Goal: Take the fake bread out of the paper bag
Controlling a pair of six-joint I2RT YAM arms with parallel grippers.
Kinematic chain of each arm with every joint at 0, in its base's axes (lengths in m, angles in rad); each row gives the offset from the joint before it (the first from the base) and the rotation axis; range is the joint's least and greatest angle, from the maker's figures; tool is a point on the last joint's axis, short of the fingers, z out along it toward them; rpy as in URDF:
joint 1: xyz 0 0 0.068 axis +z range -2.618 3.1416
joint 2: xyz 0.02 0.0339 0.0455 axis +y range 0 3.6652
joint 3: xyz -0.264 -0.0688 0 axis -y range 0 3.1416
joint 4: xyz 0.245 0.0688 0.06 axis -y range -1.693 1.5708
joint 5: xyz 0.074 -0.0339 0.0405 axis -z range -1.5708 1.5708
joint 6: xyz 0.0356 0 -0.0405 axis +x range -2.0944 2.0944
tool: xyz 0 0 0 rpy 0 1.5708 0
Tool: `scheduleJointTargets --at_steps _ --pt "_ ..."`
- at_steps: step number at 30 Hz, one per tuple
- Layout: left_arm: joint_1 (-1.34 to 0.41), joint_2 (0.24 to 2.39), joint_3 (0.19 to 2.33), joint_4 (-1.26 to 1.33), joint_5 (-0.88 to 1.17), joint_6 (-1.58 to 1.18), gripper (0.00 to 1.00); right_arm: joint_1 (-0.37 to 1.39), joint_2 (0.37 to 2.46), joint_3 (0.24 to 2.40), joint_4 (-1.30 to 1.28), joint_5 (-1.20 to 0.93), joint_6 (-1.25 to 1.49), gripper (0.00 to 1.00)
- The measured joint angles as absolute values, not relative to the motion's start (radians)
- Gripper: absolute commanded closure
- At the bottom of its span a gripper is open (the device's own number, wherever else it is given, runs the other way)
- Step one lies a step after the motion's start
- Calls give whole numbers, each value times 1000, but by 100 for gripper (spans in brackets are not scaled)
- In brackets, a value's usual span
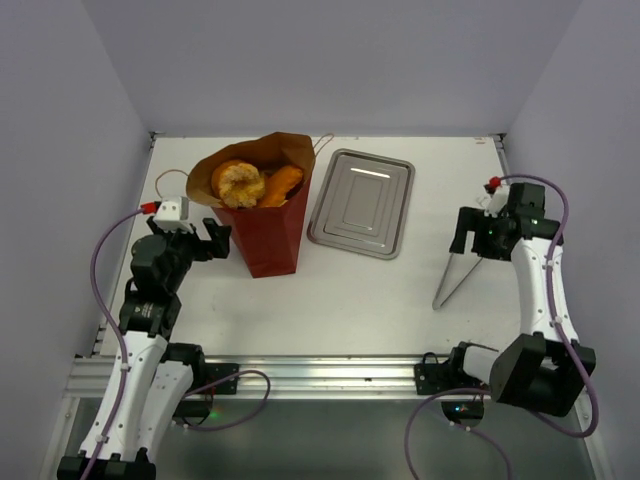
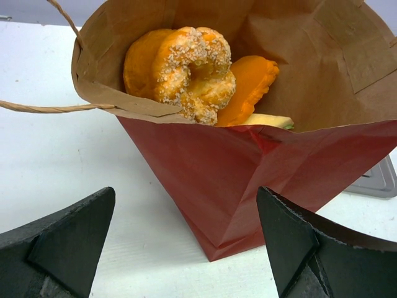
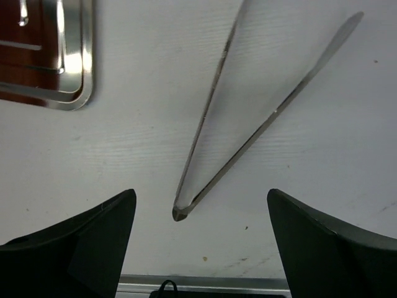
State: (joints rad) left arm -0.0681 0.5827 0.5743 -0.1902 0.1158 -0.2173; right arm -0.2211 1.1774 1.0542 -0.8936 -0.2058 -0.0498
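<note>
The paper bag (image 1: 268,240) stands upright at the back left of the table, red outside and brown inside, its mouth open. The fake bread sits inside it near the top. I see a seeded ring bun (image 2: 193,69), a flat orange piece (image 2: 251,84) behind it and a pale sandwich edge (image 2: 268,120). My left gripper (image 1: 214,240) is open just left of the bag. In the left wrist view the bag's red wall (image 2: 248,167) fills the space ahead of the left gripper (image 2: 186,194). My right gripper (image 3: 201,194) is open above metal tongs, holding nothing.
An empty rectangular metal tray (image 1: 362,202) lies right of the bag; its corner (image 3: 56,68) shows in the right wrist view. Metal tongs (image 1: 455,278) lie on the table at the right, hinge end (image 3: 180,213) toward the front rail. Cord handles (image 2: 43,108) hang from the bag.
</note>
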Motion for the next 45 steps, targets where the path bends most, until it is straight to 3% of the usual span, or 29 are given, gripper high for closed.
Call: scheduleJointTargets --at_steps 6,20,45 --pt "-69 563 574 -181 120 -217 1 -347 1334 1035 -857 -195 -14 15" --pt "-76 549 574 -175 127 -217 1 -354 1548 970 -704 -137 94 22" --pt "-76 553 574 -173 128 -216 0 -354 1724 1034 -636 -91 144 62"
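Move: Below the right hand, the open metal tongs lie on the table with their hinge towards the robot; their middle is some 3 cm ahead, 5 cm to the right and 15 cm down. The tray lies about 23 cm ahead and 26 cm to the left of that hand. From the idle left hand the tongs are roughly 66 cm to the right, 2 cm ahead and 22 cm below. Sinking about 14 cm onto the tongs, the right hand also shifts some 6 cm to the right and finally edges forward, the wrist tipping its fingers down and turning about 20 degrees clockwise. The fingers straddle the tongs' right arm just behind its slotted head and close from nearly wide open to under half, one fingertip seeming to touch the metal. ##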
